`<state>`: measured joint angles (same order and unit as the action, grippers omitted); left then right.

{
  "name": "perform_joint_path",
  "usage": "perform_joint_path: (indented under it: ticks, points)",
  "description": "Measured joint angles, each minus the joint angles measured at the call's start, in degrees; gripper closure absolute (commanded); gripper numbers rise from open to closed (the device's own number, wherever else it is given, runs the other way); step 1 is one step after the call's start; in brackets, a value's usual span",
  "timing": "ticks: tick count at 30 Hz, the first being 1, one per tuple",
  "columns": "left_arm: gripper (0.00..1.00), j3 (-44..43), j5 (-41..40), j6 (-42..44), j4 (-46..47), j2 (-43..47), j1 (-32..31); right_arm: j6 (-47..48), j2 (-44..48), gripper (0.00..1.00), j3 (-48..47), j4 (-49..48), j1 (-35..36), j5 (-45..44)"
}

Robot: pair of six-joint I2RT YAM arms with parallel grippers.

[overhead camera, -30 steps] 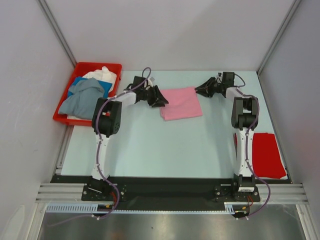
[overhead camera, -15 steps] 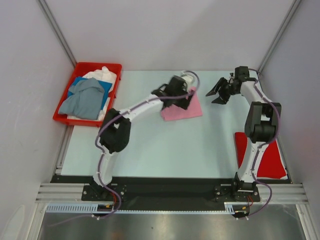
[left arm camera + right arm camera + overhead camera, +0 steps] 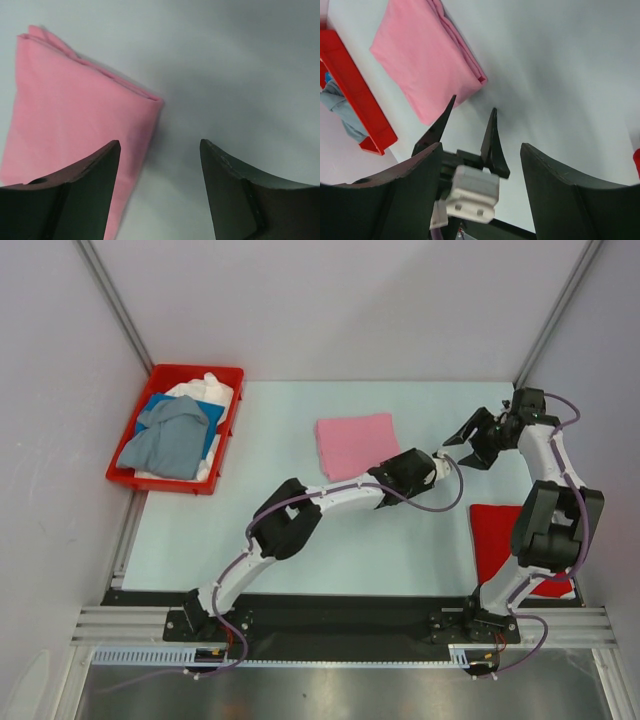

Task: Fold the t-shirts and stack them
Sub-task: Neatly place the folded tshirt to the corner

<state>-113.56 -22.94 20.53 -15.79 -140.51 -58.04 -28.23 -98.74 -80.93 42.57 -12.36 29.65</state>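
Observation:
A light pink t-shirt (image 3: 357, 443) lies folded flat at the middle back of the table. Its near right corner (image 3: 150, 102) shows just ahead of my left gripper (image 3: 159, 142), which hovers open and empty beside that corner (image 3: 392, 468). My right gripper (image 3: 462, 448) is open and empty too, above bare table to the right of the pink shirt (image 3: 425, 55). In the right wrist view the left gripper (image 3: 473, 103) is just beyond the right gripper (image 3: 481, 145). A red t-shirt (image 3: 495, 535) lies flat at the near right, partly hidden behind the right arm.
A red bin (image 3: 180, 371) at the back left holds a grey-blue shirt (image 3: 170, 440), a blue one (image 3: 163, 406) and a white one (image 3: 207, 388). The left arm stretches diagonally across the middle of the table. Grey walls close in three sides.
Both grippers have opened. The left arm swung off the pink shirt, to the right and nearer. The right gripper drew back towards the right wall. The pink shirt lies free.

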Motion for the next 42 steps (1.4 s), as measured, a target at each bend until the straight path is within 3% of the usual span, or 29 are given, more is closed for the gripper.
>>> perform_joint_path:
  ticks: [6,9,12,13,17,20,23,33,42]
  points:
    - [0.38,-1.9,-2.4,5.2,1.2,-2.0,1.1,-0.2,4.8,0.30,4.2,-1.0,-0.5,1.9]
    - [0.55,-3.5,-2.1,6.6,1.2,-3.4,1.6,-0.1,6.2,0.30,5.3,-1.6,-0.5,2.0]
    - [0.78,-5.2,-1.0,7.5,0.9,-4.9,2.1,-0.2,6.2,0.30,6.3,-3.0,-0.6,2.4]
    - [0.99,-5.7,-0.8,7.9,0.8,-5.4,2.3,-0.2,6.2,0.27,7.0,-3.5,-0.6,2.6]
    - [1.00,-6.6,1.3,8.3,-1.1,-5.6,2.9,-0.4,6.6,0.10,9.9,-7.0,-1.1,3.2]
    - [1.00,-4.9,3.5,7.7,-1.0,-4.2,3.4,-0.7,6.5,0.05,10.9,-8.5,-1.4,5.1]
    - [1.00,2.1,6.9,5.7,-1.1,1.1,4.1,-2.1,4.8,0.00,11.5,-10.0,-1.2,10.2]
    - [1.00,20.5,11.3,-2.3,0.3,20.4,6.5,-5.1,-6.2,0.00,10.5,-14.4,1.1,16.0]
    - [1.00,22.9,14.5,-6.1,0.7,24.5,7.5,-13.4,-17.0,0.00,6.1,-27.6,10.9,19.6]
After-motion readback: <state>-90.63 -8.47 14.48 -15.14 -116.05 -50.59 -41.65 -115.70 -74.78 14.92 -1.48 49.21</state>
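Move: The near right corner of the folded pink t-shirt lies about 4 cm ahead of my left hand, 1 cm to its left and 2 cm below. From my raised right hand that corner is some 15 cm to the left, 3 cm ahead and 13 cm down. The t-shirt's middle is about 11 cm ahead of my left hand and 12 cm to its left; the folded red t-shirt lies roughly 21 cm back and 14 cm right of my right hand. I ease my left hand about 4 cm forward and slightly down, shut its fingers on the pink t-shirt's near right corner, then carry that corner left and back, rising about 8 cm. My right hand backs off and rises slightly, dips again, opens wide, then sweeps some 12 cm left and down, lastly forward, towards the t-shirt's right edge, rolling its left side up. ##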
